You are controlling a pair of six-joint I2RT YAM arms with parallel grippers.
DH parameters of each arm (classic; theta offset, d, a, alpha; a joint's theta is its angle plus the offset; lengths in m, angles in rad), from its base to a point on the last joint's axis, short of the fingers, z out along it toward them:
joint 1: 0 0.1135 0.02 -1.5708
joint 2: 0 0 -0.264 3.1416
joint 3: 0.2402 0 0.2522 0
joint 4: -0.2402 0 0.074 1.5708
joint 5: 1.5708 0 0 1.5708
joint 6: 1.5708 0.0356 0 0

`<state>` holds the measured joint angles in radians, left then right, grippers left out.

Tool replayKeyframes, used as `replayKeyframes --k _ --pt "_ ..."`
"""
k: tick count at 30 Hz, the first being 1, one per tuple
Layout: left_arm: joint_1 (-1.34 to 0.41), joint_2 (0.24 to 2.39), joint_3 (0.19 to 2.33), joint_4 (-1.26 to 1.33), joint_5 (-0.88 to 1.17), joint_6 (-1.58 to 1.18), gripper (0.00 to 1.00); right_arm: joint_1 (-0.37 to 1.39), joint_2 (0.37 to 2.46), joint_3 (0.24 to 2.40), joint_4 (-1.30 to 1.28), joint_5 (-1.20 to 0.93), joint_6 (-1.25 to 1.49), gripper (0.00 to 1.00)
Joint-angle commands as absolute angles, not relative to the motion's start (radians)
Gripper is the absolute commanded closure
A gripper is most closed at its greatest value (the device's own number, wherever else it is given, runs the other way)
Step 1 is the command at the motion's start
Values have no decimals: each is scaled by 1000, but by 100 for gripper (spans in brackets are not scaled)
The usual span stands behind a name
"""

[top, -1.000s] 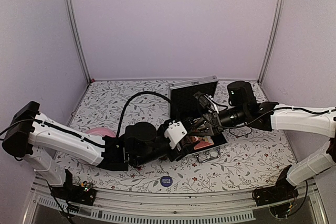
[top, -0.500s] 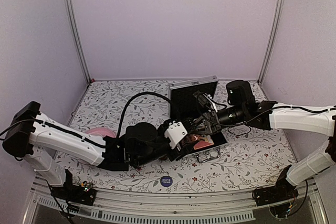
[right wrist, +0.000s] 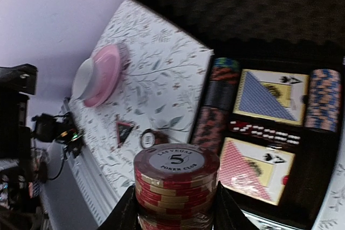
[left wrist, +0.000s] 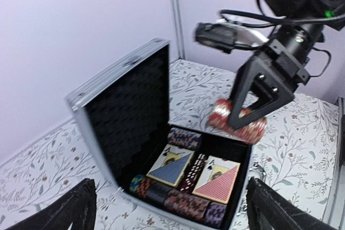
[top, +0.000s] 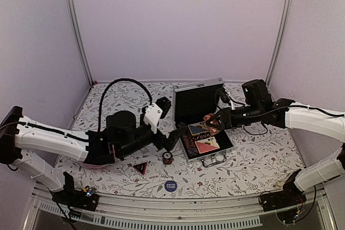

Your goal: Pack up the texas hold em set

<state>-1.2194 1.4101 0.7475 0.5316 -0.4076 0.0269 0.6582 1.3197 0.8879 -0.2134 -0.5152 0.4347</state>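
The silver case [top: 186, 156] lies open with its black-lined lid [top: 197, 102] upright. In the left wrist view it holds a blue card deck [left wrist: 171, 168], a red card deck [left wrist: 216, 179] and rows of striped poker chips [left wrist: 186, 202]. My right gripper [right wrist: 175, 203] is shut on a stack of red poker chips [right wrist: 176, 179], hanging over the case's far side [top: 211, 120]. Left of the case, my left gripper [top: 171, 141] stands open and empty, its fingertips [left wrist: 75, 208] wide apart. A red-black triangle [top: 141, 167], a blue disc [top: 170, 186] and a loose chip [top: 167, 158] lie on the table.
In the right wrist view a pink plate with a white bowl [right wrist: 99, 74] sits far left on the flowered cloth. The case's metal handle [top: 214, 159] juts toward the near edge. A black cable [top: 121, 87] arcs over my left arm. Walls enclose three sides.
My left arm has drawn back left out of the case and its jaws have opened. My right gripper has closed on the red chip stack. The triangle and loose chip now show.
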Motion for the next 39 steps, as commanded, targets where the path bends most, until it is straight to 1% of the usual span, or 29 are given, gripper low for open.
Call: replayKeyframes --k 1,4,7,10,12,17,24,33,39 --pt "-1065 1286 709 345 -388 -169 3 617 1295 879 -346 -200 348 71" --pt "-905 1238 774 104 -402 -268 3 617 1337 894 -406 -112 347 70" --pt "-680 1203 869 -102 -277 -293 3 617 1362 889 -408 -67 353 70" --pt "-470 1175 954 -198 -102 -286 3 617 1397 893 -408 -26 357 70" --pt "-356 1152 993 -225 -22 -258 3 617 1424 902 -400 -33 362 70" --pt "-165 1135 1058 -267 34 -170 3 618 1499 920 -362 -50 365 69" --pt "-106 1086 988 -203 3 -123 3 626 1577 970 -362 -52 349 68" --pt "-105 1054 954 -190 20 -116 3 660 1677 1031 -395 12 326 67" --pt "-105 1054 952 -187 29 -120 3 672 1699 1049 -421 64 322 66"
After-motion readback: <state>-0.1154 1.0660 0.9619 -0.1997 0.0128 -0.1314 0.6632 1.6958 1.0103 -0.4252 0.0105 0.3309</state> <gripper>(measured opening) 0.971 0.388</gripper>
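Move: The right hand holds the red chip stack; the empty slot in the case's right near corner lies about 4 cm ahead, 7 cm right and 17 cm below. At about that same depth, the blue chip stack sits some 11 cm ahead and 4 cm right, the red card deck 3 cm ahead and 1 cm right. From the open left hand the slot is roughly 8 cm ahead, 16 cm right and 22 cm below. Right hand lowers its stack some 14 cm towards the slot, fingers turning down; left hand swings 35 cm left. ##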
